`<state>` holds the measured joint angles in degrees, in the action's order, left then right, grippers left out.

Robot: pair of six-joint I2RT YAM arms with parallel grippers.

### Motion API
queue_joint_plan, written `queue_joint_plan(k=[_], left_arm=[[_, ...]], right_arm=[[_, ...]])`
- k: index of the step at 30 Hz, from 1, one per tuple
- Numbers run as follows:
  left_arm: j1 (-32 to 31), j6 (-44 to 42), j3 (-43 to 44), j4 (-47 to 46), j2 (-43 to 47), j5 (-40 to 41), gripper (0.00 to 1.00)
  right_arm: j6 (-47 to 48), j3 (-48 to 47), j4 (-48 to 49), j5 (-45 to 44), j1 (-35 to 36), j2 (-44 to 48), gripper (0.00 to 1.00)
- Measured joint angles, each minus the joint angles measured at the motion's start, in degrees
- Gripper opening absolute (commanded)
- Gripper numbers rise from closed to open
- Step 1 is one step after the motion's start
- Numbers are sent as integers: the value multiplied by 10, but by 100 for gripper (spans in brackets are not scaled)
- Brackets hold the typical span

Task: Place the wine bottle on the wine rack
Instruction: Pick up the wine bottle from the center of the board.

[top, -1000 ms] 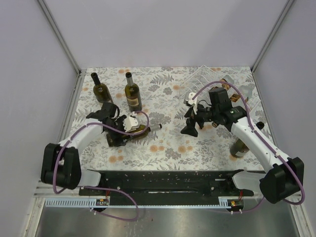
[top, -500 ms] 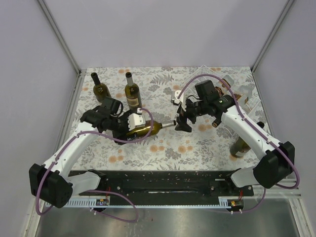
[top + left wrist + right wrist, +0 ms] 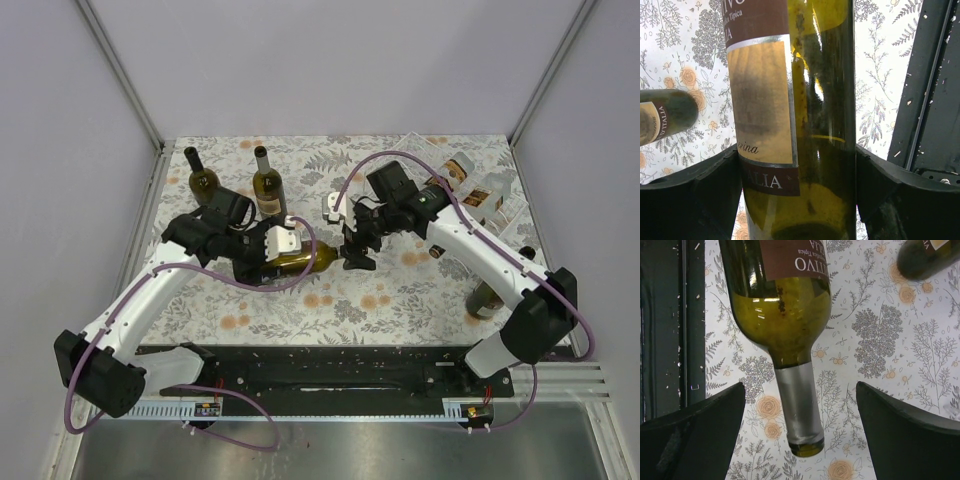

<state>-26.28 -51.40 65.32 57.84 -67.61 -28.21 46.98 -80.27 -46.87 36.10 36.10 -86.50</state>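
Observation:
A green wine bottle (image 3: 300, 261) with a tan and maroon label hangs level above the table, neck pointing right. My left gripper (image 3: 268, 246) is shut on its body; in the left wrist view the bottle (image 3: 805, 125) fills the gap between both black fingers (image 3: 690, 200). My right gripper (image 3: 355, 252) stands open astride the silver-foiled neck (image 3: 800, 410), with its fingers (image 3: 910, 430) clear of the glass on either side. The clear wine rack (image 3: 505, 205) sits at the back right with labelled bottles in it, partly behind the right arm.
Two green bottles stand upright at the back left (image 3: 204, 180) (image 3: 268, 188). Another bottle (image 3: 487, 298) stands by the right arm's elbow. A black rail (image 3: 340, 365) runs along the near table edge. Grey walls close in the left, back and right sides.
The left arm has lifted the bottle off the table and carried it right, neck first. The right arm has swung left until its open fingers straddle the neck.

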Motion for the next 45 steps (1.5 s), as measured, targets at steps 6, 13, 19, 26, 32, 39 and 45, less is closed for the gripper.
queue_joint_plan(k=[6,13,19,26,32,39,45], left_arm=[[-7,-1,6,8,0,0,0],[-12,-1,6,12,0,-1,0],[-12,4,6,11,0,-5,0],[-13,9,9,8,0,-8,0],[-14,9,10,8,0,-7,0],[-11,6,13,9,0,2,0],[-11,10,15,15,-3,1,0]], right_arm=[[7,-10,-6,-12,18,-31,99],[6,-10,4,-16,30,-47,92],[-1,-10,28,-16,37,-49,84],[-3,6,38,-21,38,-55,79],[-3,16,42,-21,39,-55,63],[12,21,30,-6,45,-57,14],[10,24,32,-6,46,-58,0]])
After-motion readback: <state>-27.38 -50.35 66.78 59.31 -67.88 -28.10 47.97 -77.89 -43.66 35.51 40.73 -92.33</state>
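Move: The wine bottle lies across the air, its body already gripped by the left hand. From the right hand, which is open, the bottle neck is about 5 cm below, 2 cm to the left and 1 cm back; from the left hand it is some 21 cm to the right and 3 cm ahead. A standing brown bottle is roughly 15 cm ahead of the right hand and 21 cm to its left, while the wine rack's middle is about 14 cm ahead and 22 cm to its right. The right hand, already straddling the neck with wide-open fingers, sinks about 5 cm and eases some 2.5 cm left along the neck towards the bottle's shoulder, drifting back a little late on and hardly turning. Once most of that sinking is done its fingers close to a bit under half open and pinch the neck just past the shoulder, their effort rising as they meet the glass, while the left hand stays almost still and keeps its grip on the body. ##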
